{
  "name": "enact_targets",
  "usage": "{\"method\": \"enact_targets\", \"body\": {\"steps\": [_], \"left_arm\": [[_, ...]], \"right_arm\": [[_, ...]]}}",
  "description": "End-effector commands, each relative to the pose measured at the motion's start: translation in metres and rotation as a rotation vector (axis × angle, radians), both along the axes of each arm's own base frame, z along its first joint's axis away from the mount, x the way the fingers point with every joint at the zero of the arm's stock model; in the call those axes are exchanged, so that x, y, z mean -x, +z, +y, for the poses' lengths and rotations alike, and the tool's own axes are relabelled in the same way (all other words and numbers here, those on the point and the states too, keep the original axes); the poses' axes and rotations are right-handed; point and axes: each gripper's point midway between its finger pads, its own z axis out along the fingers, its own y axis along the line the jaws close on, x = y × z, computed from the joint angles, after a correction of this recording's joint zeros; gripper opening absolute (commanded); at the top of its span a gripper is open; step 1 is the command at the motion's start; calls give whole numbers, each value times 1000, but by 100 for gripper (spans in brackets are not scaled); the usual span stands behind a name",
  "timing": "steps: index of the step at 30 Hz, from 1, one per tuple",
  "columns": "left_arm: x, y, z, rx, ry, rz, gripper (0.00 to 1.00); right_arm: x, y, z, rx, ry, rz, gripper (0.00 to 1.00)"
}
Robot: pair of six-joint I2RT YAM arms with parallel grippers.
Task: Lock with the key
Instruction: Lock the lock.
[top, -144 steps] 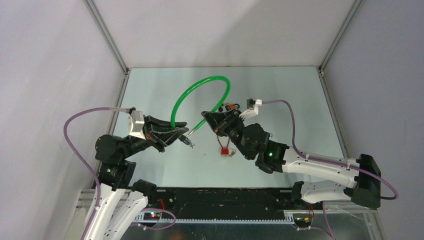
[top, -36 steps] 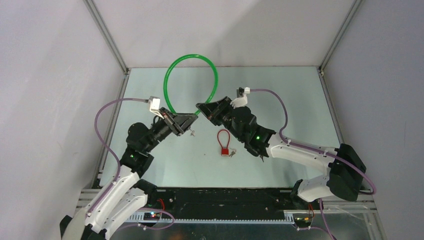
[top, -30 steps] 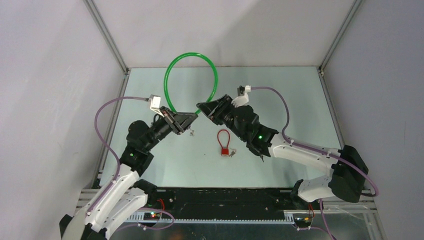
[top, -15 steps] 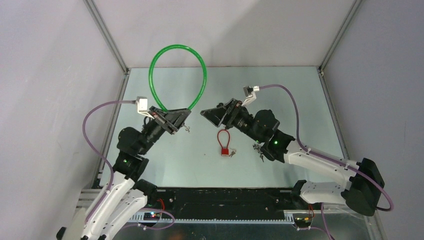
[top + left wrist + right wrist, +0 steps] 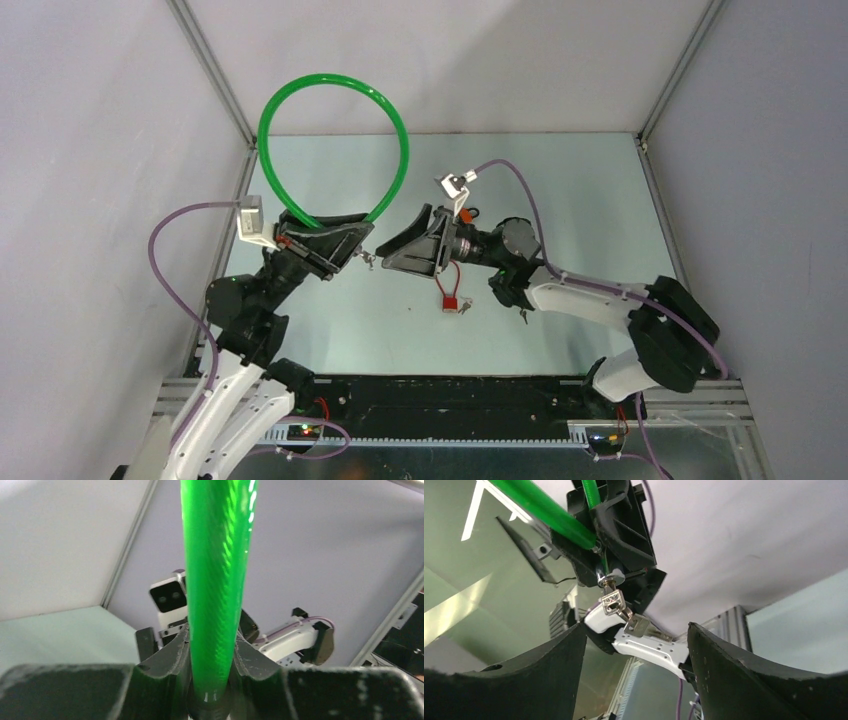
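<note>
My left gripper [image 5: 362,238] is shut on the dark lock body of a green cable lock [image 5: 330,85], whose loop stands high above the back left of the table. In the left wrist view the green cable [image 5: 217,580] rises straight up between the left fingers [image 5: 172,657]. A key [image 5: 613,602] sits in the lock's end [image 5: 606,574], and a second key [image 5: 636,625] dangles from it on a ring. My right gripper [image 5: 636,630] is open, its jaws wide on either side just below the keys without touching them. From above, the keys [image 5: 369,261] hang just left of the right gripper [image 5: 392,256].
A small red padlock [image 5: 450,298] with its own keys lies on the table under the right wrist. Metal frame posts [image 5: 215,75] and grey walls enclose the table [image 5: 580,200]. Purple cables loop off both wrists.
The right gripper has let go of the green lock's end, opened wide and swung toward the hanging keys. The left arm has raised the lock, and the loop now stands higher.
</note>
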Motion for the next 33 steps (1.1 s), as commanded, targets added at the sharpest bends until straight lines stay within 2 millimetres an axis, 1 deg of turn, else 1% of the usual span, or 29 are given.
{"method": "enact_targets", "body": {"steps": [1,2,3,7,10,12,17,19,21,23,25,26,27,29,30,31,32,33], "left_arm": [[38,50,6,80,-74,-177,0],[38,50,6,82,-76,-179,0],[39,50,6,83,-77,-180,0],[40,51,6,85,-83,-183,0],[38,49,5,84,-83,-178,0],[37,48,5,84,-80,-175,0],[33,44,4,79,-79,-163,0],[32,43,3,79,-78,-159,0],[31,42,3,79,-76,-155,0],[30,41,3,78,-73,-153,0],[28,40,3,78,-70,-148,0],[28,39,3,78,-70,-146,0],[27,39,3,78,-68,-145,0],[26,37,3,79,-58,-142,0],[24,37,5,82,-45,-142,0],[24,37,5,84,-41,-141,0],[21,36,6,88,-30,-130,0],[20,35,6,87,-26,-128,0]], "right_arm": [[28,45,-7,-182,184,-115,75],[30,49,-7,-195,207,-99,74],[30,47,-4,-203,218,-98,72],[32,52,1,-223,226,-94,66],[35,55,4,-227,229,-105,55],[37,55,6,-226,233,-106,51],[39,57,10,-226,229,-111,48],[40,57,12,-215,226,-114,42],[39,54,15,-192,220,-110,34],[37,52,17,-176,210,-106,29],[35,50,19,-162,199,-99,19],[34,50,20,-160,192,-96,17],[32,48,21,-148,186,-92,13],[30,44,24,-126,172,-88,7],[28,43,24,-120,159,-97,6],[25,38,26,-92,152,-82,5],[22,36,26,-79,133,-103,4],[18,28,28,-35,123,-86,2]]}}
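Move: The key standing in the end of the green cable lock is about 3 cm to the right hand's left, some 2 cm back and 1 cm above it. The lock barrel lies about 5 cm left, 1 cm ahead and 2 cm up, while the spare key on the ring hangs about 3 cm back and 2 cm left, roughly level. From the left hand, which already holds the lock, the key is some 4 cm back, 3 cm right and 2 cm lower. The key in the green lock's end is what the right hand closes on: its open fingers move back, left and up, roughly 4.5 cm in all, turning about 10 degrees counter-clockwise, then ease slightly forward and down while still going left as they shut, and pinch the key's head close to the barrel. The left hand keeps its grip on the lock, easing back and up by 1 to 2 cm. ##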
